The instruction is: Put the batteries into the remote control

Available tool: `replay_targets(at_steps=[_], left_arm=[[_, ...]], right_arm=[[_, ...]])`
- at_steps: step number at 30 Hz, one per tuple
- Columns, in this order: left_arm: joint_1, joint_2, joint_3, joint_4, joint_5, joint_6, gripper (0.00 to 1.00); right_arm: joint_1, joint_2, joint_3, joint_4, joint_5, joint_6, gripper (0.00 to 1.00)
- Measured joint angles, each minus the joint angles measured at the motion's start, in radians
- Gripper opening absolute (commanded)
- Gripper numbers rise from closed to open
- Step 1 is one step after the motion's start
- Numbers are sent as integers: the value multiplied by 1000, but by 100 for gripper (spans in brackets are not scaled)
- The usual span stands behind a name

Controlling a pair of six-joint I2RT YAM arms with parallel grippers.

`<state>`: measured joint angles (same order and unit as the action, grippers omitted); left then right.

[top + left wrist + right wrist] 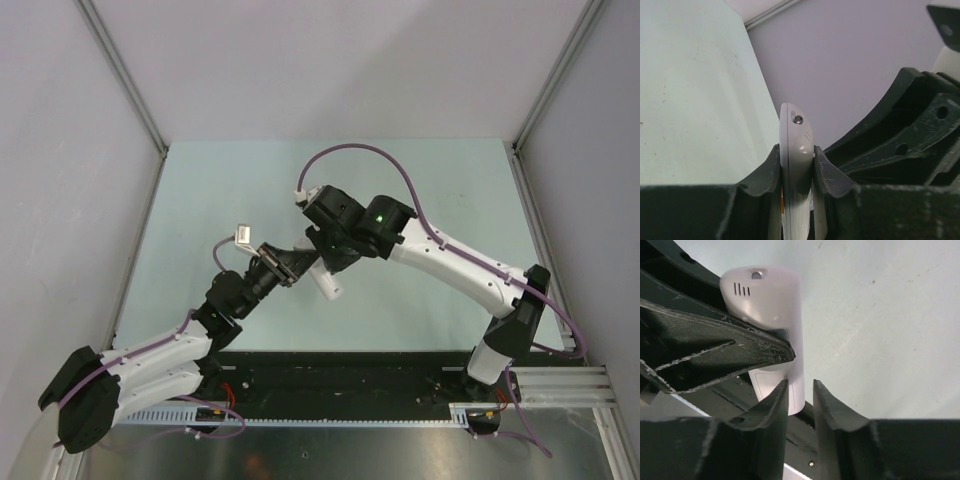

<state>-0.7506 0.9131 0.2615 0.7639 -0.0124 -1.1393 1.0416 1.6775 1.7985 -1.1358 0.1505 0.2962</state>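
The white remote control is held off the table, clamped edge-on between the fingers of my left gripper, which is shut on it. In the right wrist view the remote control shows its rear face with a small slotted grille and a faint cover outline low down. A dark left finger crosses it. My right gripper sits at the remote's lower end with its jaws a narrow gap apart. Its left fingertip lies against the remote's corner and nothing is gripped between the jaws. The batteries are out of view.
The pale green table lies under both arms, walled by grey panels at the left, back and right. A black rail and the arm bases run along the near edge. The right arm's dark fingers crowd the right of the left wrist view.
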Motion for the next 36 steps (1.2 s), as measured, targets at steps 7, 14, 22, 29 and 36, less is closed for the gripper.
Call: replay_targets(at_steps=[7,14,22,29,36], left_arm=[[0,0,0,20,6,-18,0],[80,28,0,25,143,-97,0],[152,40,1,29,313,-128,0],[154,69,33,28,409,-128,0],[154,55,52,35,441,-129,0]], right_arm=[[-40,-49,-6,25,6,26,53],[-220,-340,-391,235,-203,88,86],[-395,-527,-696,591,-612,212,100],[-376,-528,-809,819,-769,307,100],[-293,-509,-818,894,-784,315,91]])
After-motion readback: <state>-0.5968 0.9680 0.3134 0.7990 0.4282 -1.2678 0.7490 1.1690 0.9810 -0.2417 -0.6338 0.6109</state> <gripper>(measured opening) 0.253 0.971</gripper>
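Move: Just ahead and to the left of the right hand's tips lies the back of the remote, its middle about 3 cm ahead, 3 cm left and 1 cm lower. The left gripper's fingertips, closed on the remote, are some 3 cm ahead and 2 cm left of the right hand; the battery cover is level with it fore and aft, about 3 cm left and 1 cm down. From the left hand, the remote's middle is about 1 cm back and 1 cm right. Backing off the remote, the right hand swings about 6 cm right while opening wide, then comes back left and draws 4 cm towards the base, ending slightly higher. Its wrist rolls some 50 degrees, so the fingers point left at the remote. The left hand keeps its grip, easing back and up a little while turning clockwise. ##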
